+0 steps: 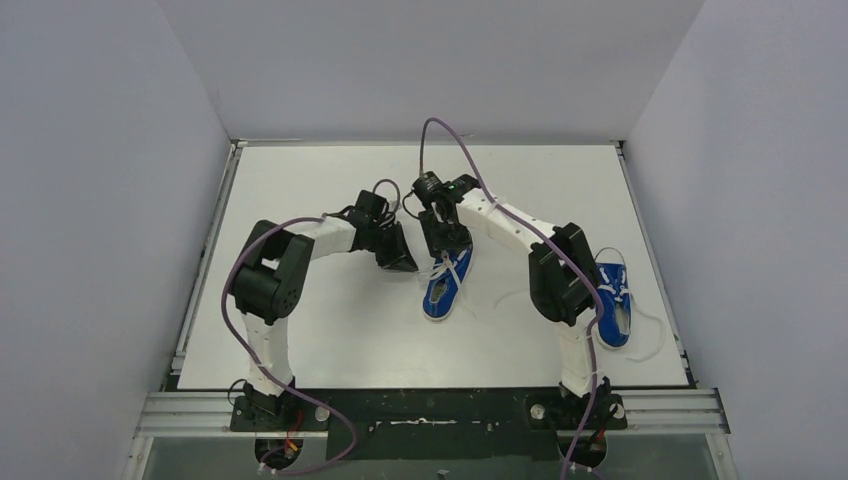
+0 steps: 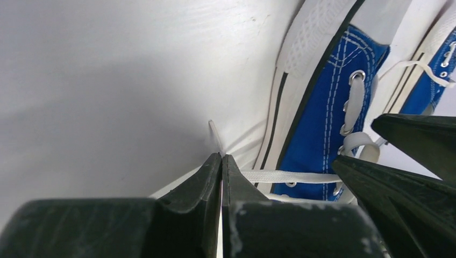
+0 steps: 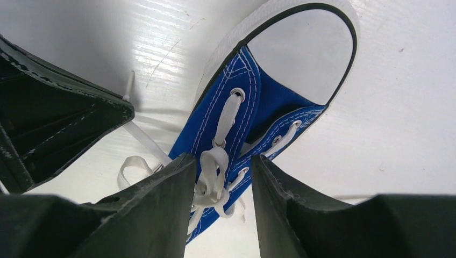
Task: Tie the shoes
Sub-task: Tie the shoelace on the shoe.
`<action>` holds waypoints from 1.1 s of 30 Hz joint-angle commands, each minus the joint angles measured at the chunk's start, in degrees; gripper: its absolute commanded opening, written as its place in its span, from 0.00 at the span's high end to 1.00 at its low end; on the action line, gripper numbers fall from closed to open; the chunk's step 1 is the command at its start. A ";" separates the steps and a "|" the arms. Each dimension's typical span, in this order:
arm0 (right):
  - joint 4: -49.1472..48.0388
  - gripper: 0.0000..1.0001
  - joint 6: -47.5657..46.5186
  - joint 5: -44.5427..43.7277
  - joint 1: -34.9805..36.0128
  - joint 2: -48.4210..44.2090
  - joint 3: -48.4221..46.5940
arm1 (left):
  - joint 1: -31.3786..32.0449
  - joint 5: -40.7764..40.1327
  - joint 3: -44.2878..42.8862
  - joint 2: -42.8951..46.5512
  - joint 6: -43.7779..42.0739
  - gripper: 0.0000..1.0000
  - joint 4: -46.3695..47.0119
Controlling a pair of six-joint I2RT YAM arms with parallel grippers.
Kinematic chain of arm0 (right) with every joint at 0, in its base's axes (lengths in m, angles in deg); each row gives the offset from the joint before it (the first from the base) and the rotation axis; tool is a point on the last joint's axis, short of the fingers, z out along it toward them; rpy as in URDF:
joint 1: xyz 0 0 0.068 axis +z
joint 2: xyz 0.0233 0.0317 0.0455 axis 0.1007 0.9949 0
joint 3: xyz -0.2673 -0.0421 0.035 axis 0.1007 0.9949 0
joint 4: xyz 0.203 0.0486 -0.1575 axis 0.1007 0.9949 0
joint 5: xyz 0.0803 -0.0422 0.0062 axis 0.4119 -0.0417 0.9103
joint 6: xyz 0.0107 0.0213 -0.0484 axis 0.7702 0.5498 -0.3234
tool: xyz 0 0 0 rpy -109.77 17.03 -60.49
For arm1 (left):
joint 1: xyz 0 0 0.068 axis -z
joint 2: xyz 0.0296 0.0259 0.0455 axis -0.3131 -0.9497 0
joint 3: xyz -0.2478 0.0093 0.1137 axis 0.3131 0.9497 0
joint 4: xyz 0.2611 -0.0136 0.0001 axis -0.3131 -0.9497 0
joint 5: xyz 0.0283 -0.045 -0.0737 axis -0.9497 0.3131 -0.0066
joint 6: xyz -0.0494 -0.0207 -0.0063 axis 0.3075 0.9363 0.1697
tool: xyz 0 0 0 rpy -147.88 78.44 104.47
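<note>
One of the shoes [image 1: 443, 290], blue canvas with a white toe cap, lies mid-table with its toe toward the far side. It fills the right wrist view as the shoe [image 3: 244, 86] and shows in the left wrist view as the shoe [image 2: 317, 123]. My left gripper [image 1: 400, 260] [image 2: 221, 157] sits just left of it, shut on a white lace [image 2: 290, 176] stretched taut from the eyelets. My right gripper [image 1: 445, 245] [image 3: 223, 172] hangs over the shoe's lacing, jaws open either side of a lace loop [image 3: 215, 166] that touches one finger. The other shoe [image 1: 615, 310] lies at the right.
The right shoe's loose laces [image 1: 655, 335] trail toward the table's right edge. The white tabletop [image 1: 330, 330] is walled on three sides. My right gripper's fingers [image 2: 403, 183] crowd close beside the left gripper.
</note>
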State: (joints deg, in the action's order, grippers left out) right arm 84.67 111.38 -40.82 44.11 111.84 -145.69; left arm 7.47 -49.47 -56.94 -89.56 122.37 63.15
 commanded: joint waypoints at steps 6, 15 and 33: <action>4.12 0.56 -2.01 -6.23 1.31 1.76 -5.29 | -1.25 -10.54 3.47 7.41 -2.90 1.00 -4.31; 4.22 0.60 -2.37 -5.52 1.47 3.75 -6.48 | -1.46 -12.18 4.49 9.77 -7.21 1.00 -7.07; 1.42 0.88 -1.24 -1.96 0.04 1.22 -5.01 | 2.30 13.01 8.58 10.77 -2.39 0.40 23.59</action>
State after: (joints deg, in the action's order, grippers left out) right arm 87.64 109.64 -42.09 44.48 115.78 -149.69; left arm 8.04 -43.04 -44.61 -74.02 116.05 78.34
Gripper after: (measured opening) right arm 0.128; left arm 0.635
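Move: The lace loop standing at the knot is practically between the right hand's open fingers, about 1 cm below. From that hand, the shoe's toe cap is some 5 cm ahead and 3 cm to the right, and the shoe opening about 7 cm back and 1 cm left, both a few centimetres lower. The left hand, still pinching a lace end low beside the shoe, has the loop about 5 cm to its right, 1 cm ahead and 3 cm above. The right fingers sink about 1 cm and pinch shut on the lace loop at the knot, then keep hold there. Meanwhile the left hand, still gripping its lace end, draws it some 5 cm left and slightly back, away from the knot, opens to let go, then climbs about 8 cm while swinging back right towards the shoe, fingers staying open. ##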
